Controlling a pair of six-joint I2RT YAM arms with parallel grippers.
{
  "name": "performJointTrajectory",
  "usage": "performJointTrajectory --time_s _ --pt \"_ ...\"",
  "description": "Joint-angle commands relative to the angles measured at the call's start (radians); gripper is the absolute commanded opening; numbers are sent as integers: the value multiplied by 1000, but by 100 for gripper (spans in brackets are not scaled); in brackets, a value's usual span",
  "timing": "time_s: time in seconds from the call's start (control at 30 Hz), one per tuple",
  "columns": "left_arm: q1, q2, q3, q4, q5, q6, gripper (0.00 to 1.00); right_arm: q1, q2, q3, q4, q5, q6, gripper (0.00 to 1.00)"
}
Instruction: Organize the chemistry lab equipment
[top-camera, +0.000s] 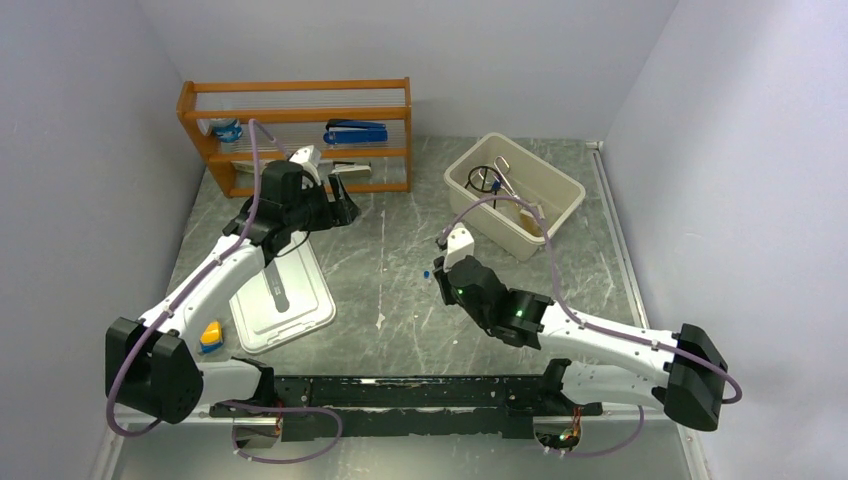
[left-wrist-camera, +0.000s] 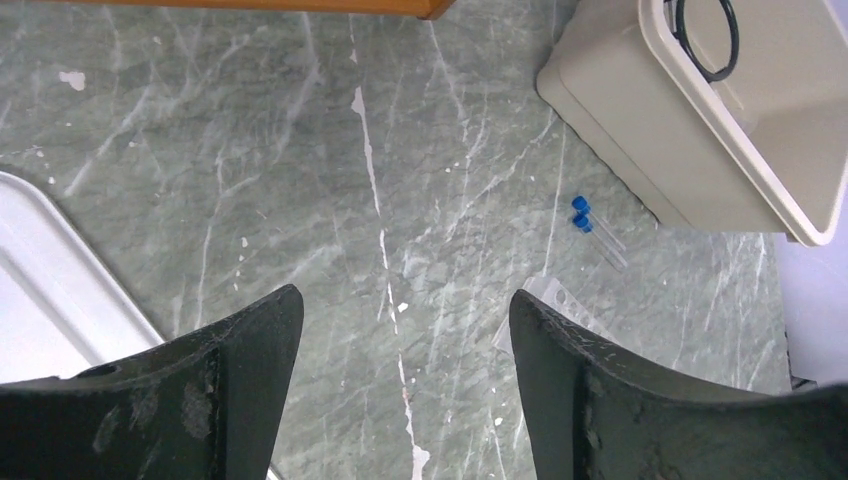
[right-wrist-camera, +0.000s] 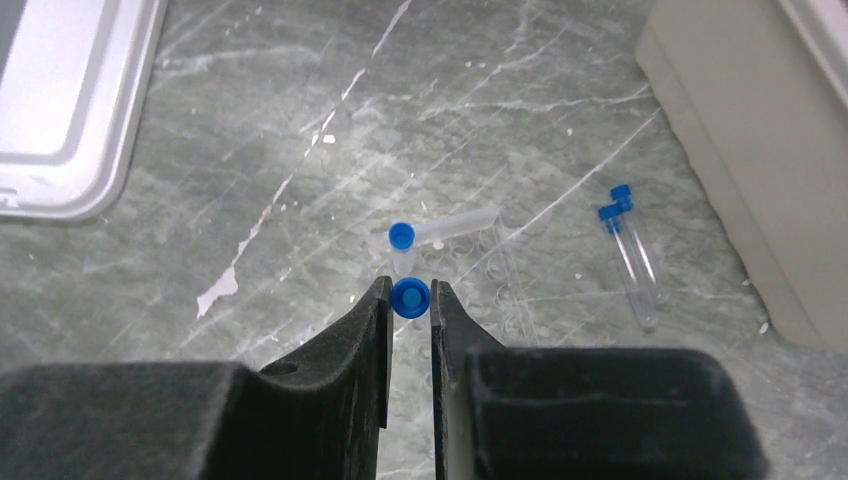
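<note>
My right gripper (right-wrist-camera: 410, 292) is shut on a blue-capped clear tube (right-wrist-camera: 410, 299), whose cap shows end-on between the fingertips, above the clear rack (right-wrist-camera: 485, 278) on the table. A second tube (right-wrist-camera: 445, 229) stands just beyond the tips in the rack. Two more tubes (right-wrist-camera: 632, 255) lie side by side to the right, near the beige bin (right-wrist-camera: 715, 150). My left gripper (left-wrist-camera: 400, 320) is open and empty above bare table; the two tubes (left-wrist-camera: 597, 229) and the rack (left-wrist-camera: 556, 299) lie to its right. From above, the right gripper (top-camera: 440, 272) is mid-table and the left gripper (top-camera: 340, 206) is near the shelf.
The beige bin (top-camera: 560, 185) at the back right holds a black ring (top-camera: 485, 179), metal tongs (top-camera: 505, 172) and amber tubing (top-camera: 530, 216). An orange shelf (top-camera: 300, 118) stands at the back left. A white lid (top-camera: 290, 305) and a yellow-and-blue block (top-camera: 211, 335) lie at the left.
</note>
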Motion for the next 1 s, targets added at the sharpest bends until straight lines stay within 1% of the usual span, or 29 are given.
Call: performJointTrajectory --time_s 0.0,0.13,0.37,0.83,0.97 --pt "9 -16 0 30 77 20 78 14 8 -57 145 -2 -16 5" --pt "8 -33 -27 66 138 29 78 15 28 -92 211 -19 -9 5" --pt "9 -43 -38 68 153 32 77 15 87 -133 308 -6 -7 5" --pt "8 -56 -60 69 145 33 77 15 152 -145 287 58 20 5" --pt "9 -55 -56 63 139 35 77 15 164 -150 295 55 24 5"
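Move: Under the right hand, which still holds a blue-capped test tube, the clear tube rack's middle lies about 1 cm ahead, 2 cm right and some 13 cm down. The tube already standing in it has its cap about 3 cm ahead, 2 cm left. Two loose tubes lie about 9 cm ahead, 9 cm right; the bin's middle is roughly 21 cm ahead, 16 cm right. From the left hand the rack is about 12 cm back, 19 cm right. Lowering the held tube almost straight down towards the rack, beside the tube already standing there, the right hand sinks about 5.5 cm and edges about a centimetre left. Its attitude barely changes and the fingers keep their pinch just under the blue cap. The open, empty left hand eases about 2 cm back and a little right, turning slightly clockwise. ##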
